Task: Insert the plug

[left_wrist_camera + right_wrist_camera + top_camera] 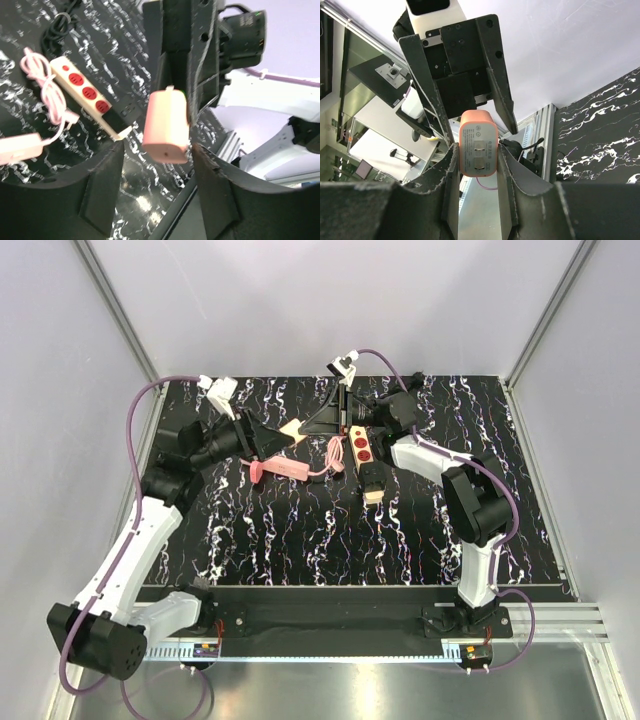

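A peach-pink plug (pixel 292 428) hangs in the air between both grippers, above the back middle of the table. My right gripper (pixel 477 149) is shut on the plug (pixel 478 145), whose two flat prongs face the right wrist camera. My left gripper (pixel 157 150) is open around the same plug (pixel 166 125): its right finger is close against the plug and a gap shows on the left. In the top view the left gripper (pixel 287 435) and right gripper (pixel 305 425) meet tip to tip. A cream power strip with red sockets (pixel 362 445) (pixel 80 90) lies flat just right of them.
A pink cable with a pink block (pixel 285 468) lies on the black marbled table (pixel 330 530) beneath the grippers. The strip's black cord (pixel 60 27) coils at the back. White fittings (pixel 215 390) (pixel 345 365) sit on the grippers. Grey walls enclose the table.
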Tool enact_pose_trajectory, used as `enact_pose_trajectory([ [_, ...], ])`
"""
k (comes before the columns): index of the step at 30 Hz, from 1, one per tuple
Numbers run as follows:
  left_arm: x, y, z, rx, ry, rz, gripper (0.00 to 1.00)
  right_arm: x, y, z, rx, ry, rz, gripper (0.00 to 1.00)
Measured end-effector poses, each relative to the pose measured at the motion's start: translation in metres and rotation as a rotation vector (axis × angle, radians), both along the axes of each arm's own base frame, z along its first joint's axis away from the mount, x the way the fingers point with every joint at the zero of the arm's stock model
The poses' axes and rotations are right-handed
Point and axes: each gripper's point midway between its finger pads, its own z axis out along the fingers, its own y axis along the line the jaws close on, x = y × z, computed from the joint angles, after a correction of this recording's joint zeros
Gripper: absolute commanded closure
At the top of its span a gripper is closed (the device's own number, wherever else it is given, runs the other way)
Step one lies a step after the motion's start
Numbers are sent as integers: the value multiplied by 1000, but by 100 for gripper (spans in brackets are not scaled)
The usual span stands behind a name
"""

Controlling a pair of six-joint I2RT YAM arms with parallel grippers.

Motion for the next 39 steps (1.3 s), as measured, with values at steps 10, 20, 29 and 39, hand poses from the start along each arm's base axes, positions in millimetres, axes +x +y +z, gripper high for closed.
enact_pose_trajectory([
  [10, 9, -9, 13, -113, -1, -25, 65, 4, -1, 4, 23, 1, -23, 100],
  [20, 9, -13, 12, -168, 5, -41, 69, 6, 0, 4, 27, 26, -29, 100],
  [29, 9, -13, 10, -185, 16, -41, 100, 5, -1, 4, 33, 14, -28, 51],
  [39, 16, 42, -31, -15, 90, 146, 100, 47, -21, -41, -85, 38, -167, 43],
])
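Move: Held out by the right fingers, the plug sits just off the left fingertips, about 2 cm ahead, 2 cm to the right and a touch above; from the right hand its middle is some 2 cm left, level in depth and height. Roughly 24 cm below the left hand lie the pink strip, about 9 cm ahead and 3 cm left, the pale cord, 15 cm ahead and 9 cm right, and the power strip, 15 cm ahead and 17 cm right. Easing right, up and forward a centimetre or so each with a roll of some 10 degrees, the left hand shuts on the plug, slackens briefly and shuts again. The right hand holds nearly still, then opens and backs off forward and down, slightly right; the left, keeping its pinch, carries the plug about 5 cm left and 4 cm down, rolling back. ##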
